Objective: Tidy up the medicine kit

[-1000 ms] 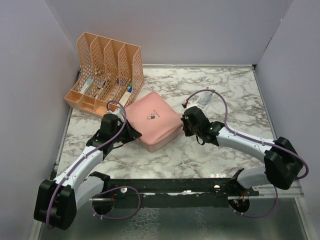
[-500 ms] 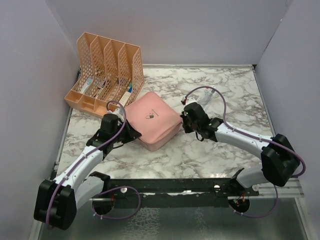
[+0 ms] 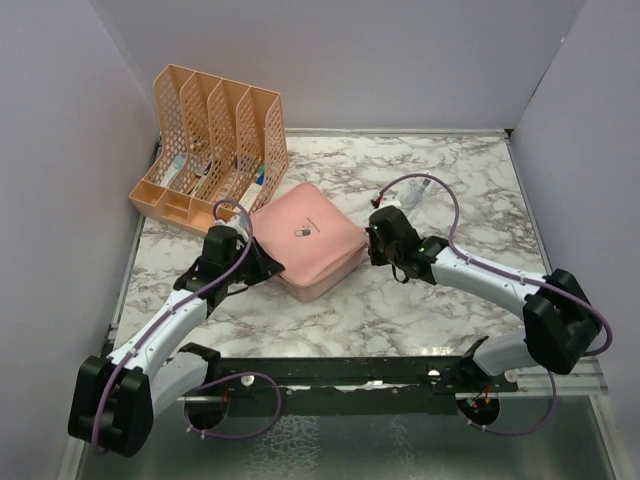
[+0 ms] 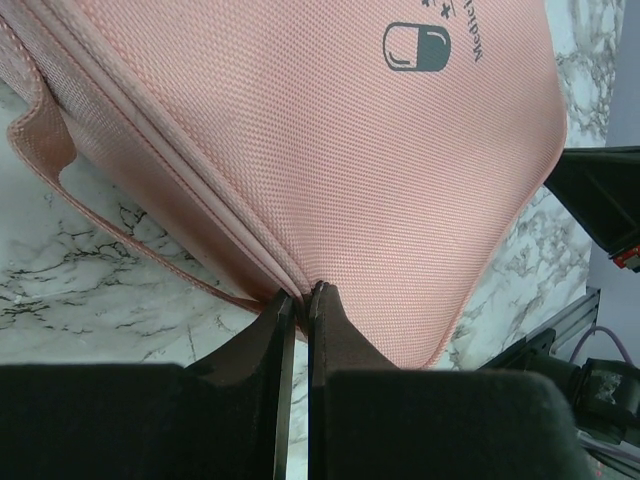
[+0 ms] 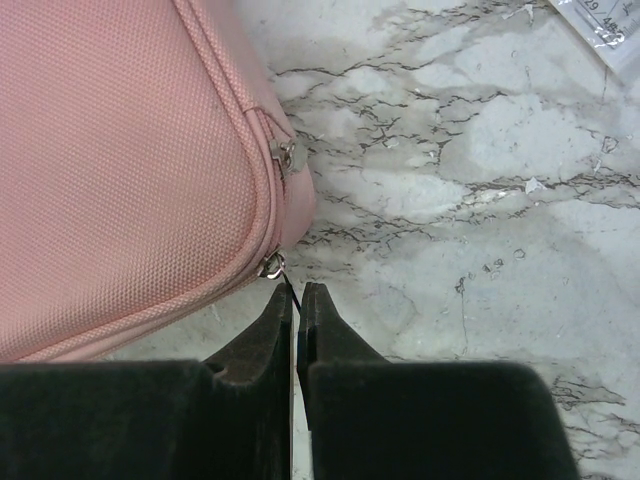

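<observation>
The medicine kit (image 3: 305, 240) is a pink square zip case that lies closed on the marble table, pill logo (image 4: 417, 46) up. My left gripper (image 3: 262, 266) is at its near left side, shut on the case's edge seam (image 4: 297, 292). My right gripper (image 3: 372, 246) is at the case's right corner. It is shut on a thin dark pull cord (image 5: 290, 288) that hangs from a zip slider (image 5: 270, 266). Another slider (image 5: 287, 152) sits a little further along the same corner.
An orange perforated file rack (image 3: 215, 135) with items in its slots stands at the back left, close behind the kit. A clear packet (image 3: 422, 195) lies behind the right gripper and shows as a clear packet (image 5: 598, 25) in the right wrist view. Walls enclose the table on three sides.
The right gripper and forearm shifted slightly away from the near edge, and the kit's right corner followed a little. The left arm held still.
</observation>
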Robot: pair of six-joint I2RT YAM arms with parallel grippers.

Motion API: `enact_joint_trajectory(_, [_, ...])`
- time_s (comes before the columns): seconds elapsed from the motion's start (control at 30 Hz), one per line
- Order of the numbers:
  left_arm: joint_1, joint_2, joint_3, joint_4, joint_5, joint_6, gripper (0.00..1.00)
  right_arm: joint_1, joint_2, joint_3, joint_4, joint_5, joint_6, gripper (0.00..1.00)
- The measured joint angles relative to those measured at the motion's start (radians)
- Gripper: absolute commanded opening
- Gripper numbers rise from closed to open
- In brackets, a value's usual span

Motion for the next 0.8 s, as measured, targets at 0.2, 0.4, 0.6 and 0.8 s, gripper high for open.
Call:
enact_joint_trajectory(0.2, [0.0, 0.004, 0.004, 0.0, 0.011, 0.008, 0.0, -0.032, 0.036, 0.031, 0.009, -0.013, -0.011, 0.01])
enact_joint_trajectory(0.4, [0.0, 0.029, 0.021, -0.005, 0.02, 0.023, 0.17, -0.06, -0.003, 0.015, -0.008, -0.117, -0.049, 0.01])
enact_joint_trajectory(0.6, [0.001, 0.094, 0.052, 0.019, 0.059, 0.033, 0.37, -0.097, -0.171, -0.088, -0.069, -0.238, -0.045, 0.01])
enact_joint_trajectory(0.8, [0.013, 0.135, 0.071, 0.051, 0.066, 0.028, 0.56, -0.122, -0.234, -0.154, -0.112, -0.299, -0.019, 0.01])
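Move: The left fingers are shut on the seam at the medicine kit's near-left corner; the kit's middle is roughly 8 cm ahead of that hand, 5 cm to its right and a little lower, and the handle strap is about 4 cm ahead and 2 cm left. The right fingers hold a zip pull at the near-right corner, about 1 cm ahead; from them the other zip slider is some 3 cm ahead and level sideways, and the white packet about 10 cm ahead, 8 cm right, down on the table. With its fingers still shut on the zip pull, the right hand eases about 1 cm forward, then sweeps back some 7 cm towards the robot and about 3 cm to the right, rising slightly before it sinks again and tipping further down by some 10 degrees, so that the kit's corner is dragged along. The left fingers meanwhile open from nearly shut to about half and let go of the seam, as that hand drifts 2 cm forward and 1 cm right, staying close around the kit's rim. ##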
